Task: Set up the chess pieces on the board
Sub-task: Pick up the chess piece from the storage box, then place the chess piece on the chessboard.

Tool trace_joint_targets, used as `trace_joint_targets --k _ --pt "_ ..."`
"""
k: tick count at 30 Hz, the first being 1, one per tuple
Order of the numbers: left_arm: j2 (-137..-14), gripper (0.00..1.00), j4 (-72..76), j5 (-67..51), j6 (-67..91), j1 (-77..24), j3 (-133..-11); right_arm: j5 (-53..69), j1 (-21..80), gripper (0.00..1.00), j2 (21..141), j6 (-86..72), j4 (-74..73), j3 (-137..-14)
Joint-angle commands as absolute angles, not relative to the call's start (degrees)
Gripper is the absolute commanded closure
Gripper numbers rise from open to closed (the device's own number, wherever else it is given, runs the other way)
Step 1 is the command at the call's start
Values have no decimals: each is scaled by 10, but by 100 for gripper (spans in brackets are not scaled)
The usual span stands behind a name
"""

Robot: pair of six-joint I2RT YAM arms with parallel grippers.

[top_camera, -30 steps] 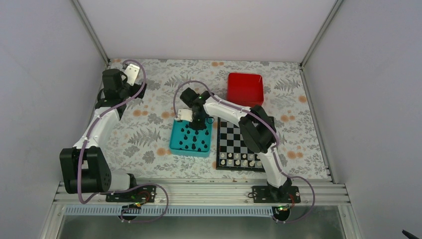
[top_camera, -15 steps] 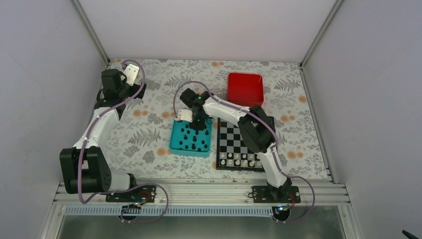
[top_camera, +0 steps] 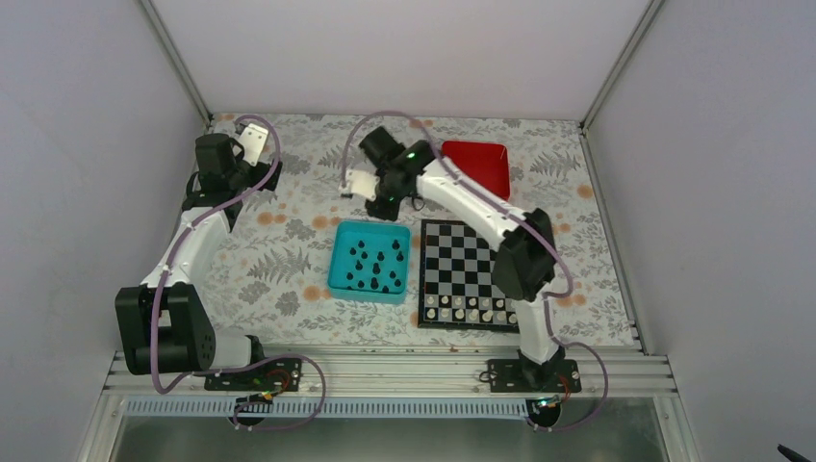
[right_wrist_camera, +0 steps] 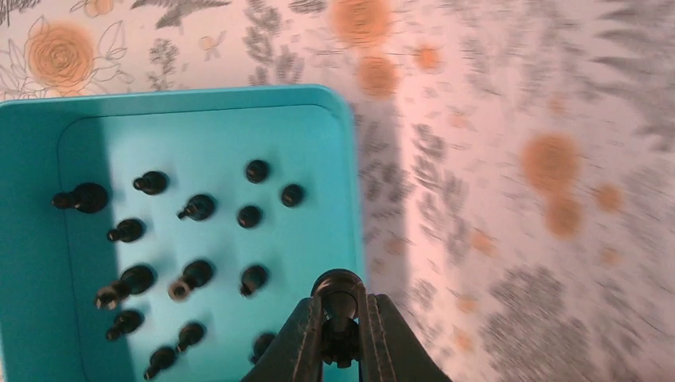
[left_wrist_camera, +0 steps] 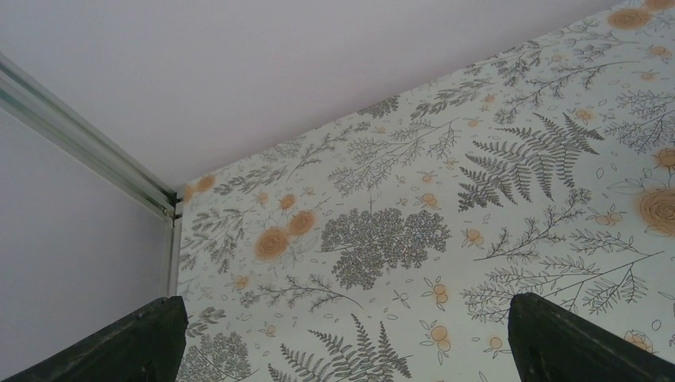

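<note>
Several black chess pieces [right_wrist_camera: 199,207] lie and stand in the teal tray [right_wrist_camera: 32,127], which sits left of the board [top_camera: 467,255] in the top view. My right gripper [right_wrist_camera: 340,310] is shut on one black chess piece [right_wrist_camera: 338,288] and holds it in the air over the tray's back rim. In the top view that gripper [top_camera: 390,202] hangs behind the teal tray [top_camera: 337,265]. The board's near rows carry pale pieces [top_camera: 462,310]. My left gripper [left_wrist_camera: 350,350] is open and empty over the floral tabletop at the back left.
A red tray [top_camera: 481,164] stands behind the board, partly covered by the right arm. The left arm [top_camera: 207,231] reaches along the left wall toward the back corner. White walls close the table on three sides.
The right gripper shut on a black piece in the teal tray and rose with it, moving back away from the tray. The left arm stayed still.
</note>
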State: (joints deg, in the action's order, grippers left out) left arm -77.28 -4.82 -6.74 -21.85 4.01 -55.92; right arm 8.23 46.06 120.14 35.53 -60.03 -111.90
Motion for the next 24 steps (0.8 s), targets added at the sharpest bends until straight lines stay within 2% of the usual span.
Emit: trace_joint_targets --k 1,9,16,24 --pt "-759 0 -40 -80 -214 42 -562 85 395 94 1141 360 -654 -1142" --pt "-762 0 -40 -82 -213 42 -563 73 307 93 1111 384 -658 -1072" --pt "-757 0 -42 -92 -217 43 -560 81 291 92 1124 386 -605 -983" --pt "-755 0 -44 -96 -217 45 -558 93 278 93 1153 389 -574 -942"
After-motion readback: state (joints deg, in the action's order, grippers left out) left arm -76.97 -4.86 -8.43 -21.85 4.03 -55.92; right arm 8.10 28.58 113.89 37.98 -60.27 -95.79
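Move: Ahead and to the right of the right hand, which already holds a black chess piece, is the board's far-left corner square: about 16 cm right, 3 cm forward and 12 cm down. The teal box's middle is 6 cm back from this hand, about 1 cm left; the red box is some 18 cm ahead and 27 cm right, both about 12 cm lower. From the idle left hand the corner square lies roughly 40 cm right, 7 cm back, 21 cm down. Carrying the black piece away from the teal box, the right hand arcs about 15 cm to the right towards the board's far-left corner. It first rises some 6 cm while reaching forward, then eases slightly back and sinks about 10 cm, turning roughly 15 degrees clockwise. The fingers keep their pinch. ##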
